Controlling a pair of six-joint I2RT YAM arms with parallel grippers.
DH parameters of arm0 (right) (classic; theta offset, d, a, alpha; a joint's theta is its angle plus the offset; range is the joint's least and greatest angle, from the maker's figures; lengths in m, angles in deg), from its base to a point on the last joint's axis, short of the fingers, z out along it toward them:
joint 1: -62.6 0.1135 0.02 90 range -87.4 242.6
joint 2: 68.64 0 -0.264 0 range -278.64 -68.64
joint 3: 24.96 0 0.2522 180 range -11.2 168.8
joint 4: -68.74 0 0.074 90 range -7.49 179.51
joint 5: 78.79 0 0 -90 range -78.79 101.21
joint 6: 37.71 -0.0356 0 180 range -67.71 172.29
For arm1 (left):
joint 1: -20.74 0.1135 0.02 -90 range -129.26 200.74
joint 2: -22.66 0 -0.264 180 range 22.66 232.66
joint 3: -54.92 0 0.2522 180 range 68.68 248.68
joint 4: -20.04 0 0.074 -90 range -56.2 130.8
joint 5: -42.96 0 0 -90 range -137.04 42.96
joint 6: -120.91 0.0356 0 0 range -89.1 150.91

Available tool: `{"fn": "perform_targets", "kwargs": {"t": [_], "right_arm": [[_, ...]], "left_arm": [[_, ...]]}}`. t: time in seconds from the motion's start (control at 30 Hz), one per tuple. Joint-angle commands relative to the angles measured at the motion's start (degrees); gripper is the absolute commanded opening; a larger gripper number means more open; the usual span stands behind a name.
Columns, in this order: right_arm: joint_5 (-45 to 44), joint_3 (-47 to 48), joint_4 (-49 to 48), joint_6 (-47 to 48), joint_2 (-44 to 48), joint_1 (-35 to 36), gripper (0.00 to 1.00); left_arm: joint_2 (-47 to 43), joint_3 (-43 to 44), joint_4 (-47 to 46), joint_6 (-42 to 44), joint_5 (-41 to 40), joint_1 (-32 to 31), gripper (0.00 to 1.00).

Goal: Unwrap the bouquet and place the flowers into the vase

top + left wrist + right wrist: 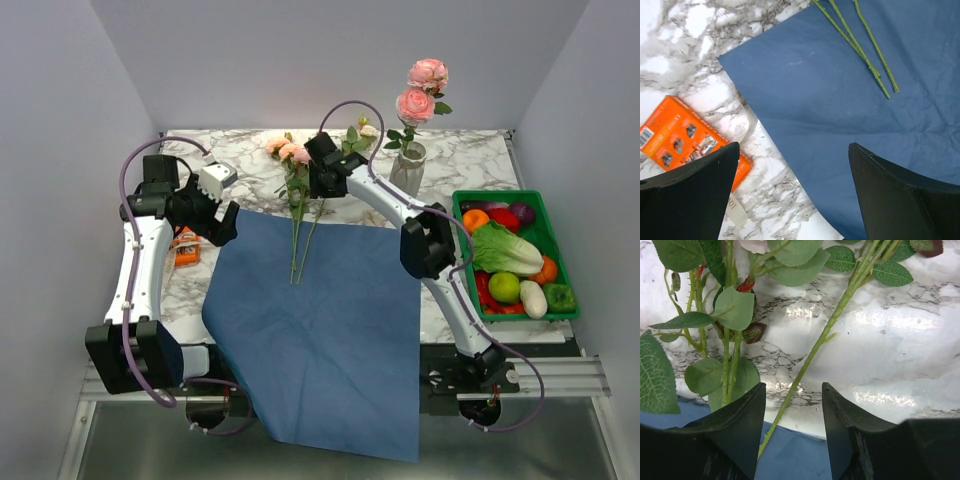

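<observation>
The bouquet is unwrapped: its blue paper point(320, 320) lies spread flat, hanging over the table's near edge. Two pink roses point(416, 103) stand in the off-white vase point(409, 168) at the back. The other flowers point(296, 190) lie on the marble with their stems point(860, 50) reaching onto the paper point(840, 95). My right gripper point(318, 187) hovers over them, open. One green stem point(825, 332) runs between its fingers point(794, 390), close to the left one and not pinched. More leafy stems point(727, 355) lie to its left. My left gripper point(794, 150) is open and empty over the paper's left edge.
An orange packet point(186, 246) lies left of the paper, under my left gripper point(222, 222), with the beige ribbon point(747, 127) beside it. A green crate point(497, 194) of toy vegetables stands at the right edge. White walls close in the table.
</observation>
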Motion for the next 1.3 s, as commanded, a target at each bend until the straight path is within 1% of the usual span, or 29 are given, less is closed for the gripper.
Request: {"fn": "perform_targets", "kwargs": {"t": [0.0,0.13,0.3,0.4,0.43,0.5,0.57,0.63,0.67,0.73,0.77,0.83,0.9,0.93,1.03,1.07,1.13,1.17,1.27], "right_arm": [[0.18,1.93,3.08,-0.9,-3.51,0.21,0.56],[0.8,2.71,3.52,-1.16,-4.56,0.12,0.54],[1.06,3.95,4.22,-1.52,-6.32,0.03,0.5],[0.8,4.3,4.31,-1.43,-6.68,0.03,0.47],[0.8,4.47,4.13,-1.34,-6.85,-0.05,0.43],[0.97,4.83,4.48,-1.08,-6.94,-0.05,0.38],[0.89,4.56,4.75,-0.38,-6.94,-0.14,0.33],[0.54,3.51,5.1,0.33,-6.15,-0.32,0.29],[0.62,2.99,5.27,0.76,-5.8,-0.41,0.26],[0.45,0.7,5.27,1.21,-4.57,-0.67,0.21],[0.53,-0.09,5.27,1.73,-4.22,-0.84,0.16],[0.19,-1.58,5.54,2.35,-3.17,-0.85,0.12],[0.1,-2.73,6.06,3.05,-2.55,-0.93,0.04],[-0.08,-5.26,6.15,3.14,-1.15,-0.85,0.01],[-0.52,-11.41,4.93,3.32,2.01,-0.85,0.01],[-0.61,-16.92,3.36,3.49,4.98,-0.85,0.01],[-0.61,-22.39,1.07,3.67,8.68,-0.85,0.01],[-0.78,-27.73,-1.12,4.19,12.44,-0.85,0.01],[-2.01,-33.48,-3.6,5.33,17.04,-0.85,0.01]], "left_arm": [[2.98,-3.27,-3.2,1.39,-2.12,0.31,0.99],[3.86,-7.67,-8.46,3.32,-8.96,-0.22,0.99],[6.76,-8.99,-10.84,3.16,-11.27,-0.57,0.99],[8.43,-9.17,-13.22,2.1,-13.19,-2.76,0.99],[8.87,-9.08,-14.53,1.75,-13.98,-4.68,0.99],[10.8,-9.0,-15.85,0.96,-16.61,-6.19,0.99],[12.3,-8.56,-17.7,-0.01,-18.29,-10.13,0.99],[15.37,-7.33,-19.1,-0.45,-21.71,-11.81,0.99],[16.6,-6.89,-19.37,-0.71,-22.77,-13.3,0.99],[20.46,-5.22,-19.81,-1.42,-25.75,-14.19,0.99],[21.35,-4.95,-20.25,-1.77,-26.38,-14.54,0.99],[23.11,-4.86,-21.74,-2.47,-27.26,-15.68,0.99],[24.6,-5.56,-22.89,-2.73,-27.88,-16.82,0.99],[25.13,-5.83,-23.5,-2.91,-28.31,-18.31,0.99],[26.71,-6.01,-24.38,-2.91,-29.11,-21.04,0.99],[27.07,-5.92,-24.47,-3.09,-28.94,-21.48,0.99],[28.03,-5.48,-24.13,-3.26,-28.67,-22.36,0.99],[28.47,-5.3,-23.95,-3.35,-28.41,-22.63,0.99],[29.7,-5.39,-23.59,-3.7,-27.53,-23.07,0.99]]}}
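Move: The lone flower's stem runs slantwise beneath the right hand's parted fingers, about 4 cm down and 1 cm back. The bundle of other flowers lies some 5 cm to its left and 1 cm back; the vase stands about 16 cm right and 3 cm ahead. From the high, open left hand, the bundle's middle is roughly 13 cm ahead, 11 cm right and 19 cm down, the orange box about 6 cm ahead and 11 cm left. Right hand pinches the lone stem 4 cm below, draws it back-right; open left sinks 17 cm towards bundle. ##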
